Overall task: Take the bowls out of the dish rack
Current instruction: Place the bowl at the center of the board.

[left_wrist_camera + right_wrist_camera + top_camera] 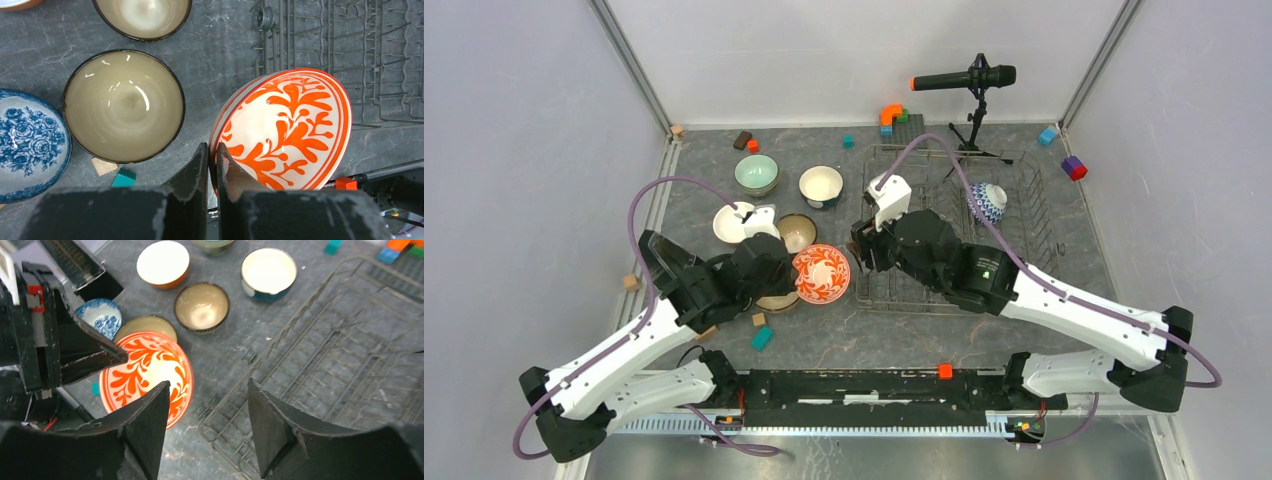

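Note:
A red-white patterned bowl [821,273] [145,375] hangs tilted just left of the dish rack [1024,240]. My left gripper [212,147] is shut on this bowl's [290,130] near rim, one finger inside and one outside. The right gripper [207,385] stands open with nothing between its fingers, above the rack's [350,340] left edge. One blue-white zigzag bowl [987,201] stands in the rack at the back right. On the table to the left sit several bowls: pale green [756,172], cream with teal outside [821,185], orange [732,222], brown [797,232], olive [124,106], blue floral [25,140].
A microphone on a stand [964,78] rises behind the rack. Small toy blocks lie scattered: a teal one [762,338] near the front, orange and green ones [892,115] at the back, purple and red [1074,167] at the right wall.

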`<state>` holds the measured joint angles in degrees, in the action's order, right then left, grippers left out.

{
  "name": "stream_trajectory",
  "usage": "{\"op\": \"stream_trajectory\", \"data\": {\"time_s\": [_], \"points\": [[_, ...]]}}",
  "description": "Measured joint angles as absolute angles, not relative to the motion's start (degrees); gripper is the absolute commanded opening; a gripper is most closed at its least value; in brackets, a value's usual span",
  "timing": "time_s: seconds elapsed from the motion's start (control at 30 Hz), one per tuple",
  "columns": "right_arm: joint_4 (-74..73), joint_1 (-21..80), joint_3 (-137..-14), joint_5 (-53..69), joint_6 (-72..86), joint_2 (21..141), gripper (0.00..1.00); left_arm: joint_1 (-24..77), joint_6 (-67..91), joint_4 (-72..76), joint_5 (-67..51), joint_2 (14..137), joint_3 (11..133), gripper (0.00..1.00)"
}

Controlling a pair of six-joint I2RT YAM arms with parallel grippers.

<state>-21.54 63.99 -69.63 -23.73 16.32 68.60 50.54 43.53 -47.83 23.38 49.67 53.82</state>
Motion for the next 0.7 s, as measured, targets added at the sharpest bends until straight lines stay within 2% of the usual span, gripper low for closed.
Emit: {"op": "stream_trajectory", "data": {"time_s": [0.3,0.7], "points": [[-19.81,63.99,-64.93,-16.62,20.47,73.47,0.50,50.54,43.66,-47.86,23.40,50.59,53.82,0.02],[-19.79,63.99,-64.25,-16.75,21.23,78.06,0.39,50.54,44.77,-47.86,23.42,52.10,53.82,0.02]]}}
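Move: The red-patterned bowl, held by its left rim in the left fingers, has its middle about 7 cm left of the right hand, 4 cm back and some 11 cm below; from the left hand it sits roughly 6 cm to the right and level. Far down on the table, the small brown bowl lies about 13 cm left and 4 cm ahead of the right hand, the large tan bowl 18 cm left and 9 cm back, and the rack's middle some 24 cm right and 4 cm ahead. The red-patterned bowl's free right rim is what the right hand comes down to: it sinks about 10 cm and eases a little left, tipping its fingers 10 to 15 degrees further down and narrowing them from two-thirds open to under half, one on the inner side of the rim and one outside. The left hand keeps its pinch on the opposite rim, sinking barely 1 cm. ##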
